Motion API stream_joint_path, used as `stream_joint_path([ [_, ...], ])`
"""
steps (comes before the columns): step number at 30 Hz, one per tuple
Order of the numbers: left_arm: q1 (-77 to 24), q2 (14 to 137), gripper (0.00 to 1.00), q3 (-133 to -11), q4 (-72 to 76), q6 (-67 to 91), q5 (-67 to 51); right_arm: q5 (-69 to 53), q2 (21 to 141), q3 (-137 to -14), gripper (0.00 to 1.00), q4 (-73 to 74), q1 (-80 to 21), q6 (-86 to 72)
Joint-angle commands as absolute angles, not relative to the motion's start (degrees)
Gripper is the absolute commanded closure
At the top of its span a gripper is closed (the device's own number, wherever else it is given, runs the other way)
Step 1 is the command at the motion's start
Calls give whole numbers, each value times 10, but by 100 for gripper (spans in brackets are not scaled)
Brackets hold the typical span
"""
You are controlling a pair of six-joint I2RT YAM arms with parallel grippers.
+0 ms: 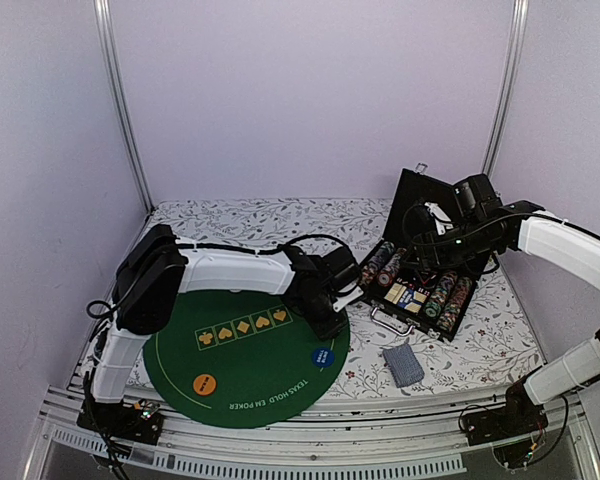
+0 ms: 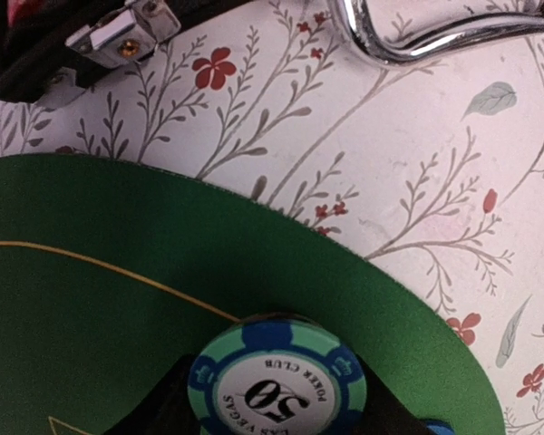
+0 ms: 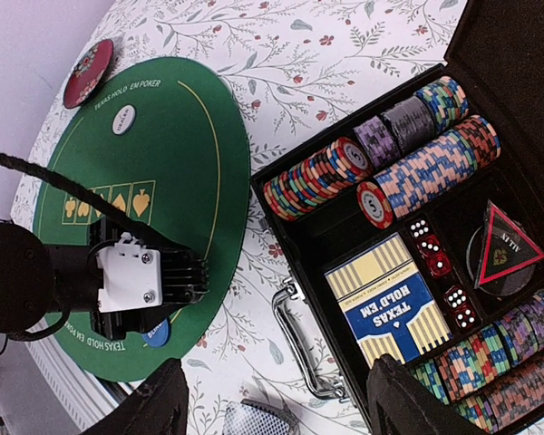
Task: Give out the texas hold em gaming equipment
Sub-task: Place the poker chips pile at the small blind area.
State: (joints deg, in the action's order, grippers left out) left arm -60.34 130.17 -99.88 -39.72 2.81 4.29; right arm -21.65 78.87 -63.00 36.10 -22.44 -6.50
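A small stack of poker chips (image 2: 276,385), topped by a green and blue "50" chip, stands on the green mat (image 2: 91,299) near its edge. My left gripper (image 2: 276,403) has a dark finger on either side of the stack, and the top chip hides whether they touch it. From above, the left gripper (image 1: 330,320) is at the mat's right rim, just beyond the blue button (image 1: 323,356). An orange button (image 1: 205,383) and a white button (image 3: 122,119) also lie on the mat. My right gripper (image 3: 281,399) hangs open and empty over the case handle (image 3: 295,349). A deck of cards (image 1: 403,362) lies face down on the cloth.
The open black case (image 1: 458,322) holds rows of chips (image 3: 317,177), a Texas Hold'em card box (image 3: 394,299), red dice (image 3: 435,258) and a round black disc with a red triangle (image 3: 500,249). A dark red disc (image 3: 88,72) lies off the mat's far edge. Walls enclose the table.
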Motion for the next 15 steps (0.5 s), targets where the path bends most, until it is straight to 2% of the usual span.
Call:
stream_joint_path([
  [1,-608,1317,47,-976,-372,15,50,-228,779,-638,31,370,-221,-59],
  [6,-607,1306,45,-972,-362,13,38,-229,775,-642,31,373,-221,-57],
  [12,-607,1279,19,-955,-340,4,22,-237,779,-644,30,380,-222,-55],
  [15,-606,1256,14,-942,-317,3,20,-236,780,-645,30,381,-222,-55],
])
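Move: The poker chips pile stands right between the left fingers, its middle practically at the hand point. From that hand the blue blind button lies about 6 cm back and level sideways, the case handle some 14 cm to the right and 3 cm ahead, and the card deck roughly 17 cm right and 7 cm back, all near table height. From the right hand the pile is about 24 cm left, 5 cm back and 16 cm below. Keep spreading the left fingers, already loosened, from about half open to over three quarters, so that both pads come well clear of the pile's sides. Hold the gripper almost in place, pointing down at the felt, then near the end begin easing it barely half a centimetre up, with an equally small shift forward and right. ##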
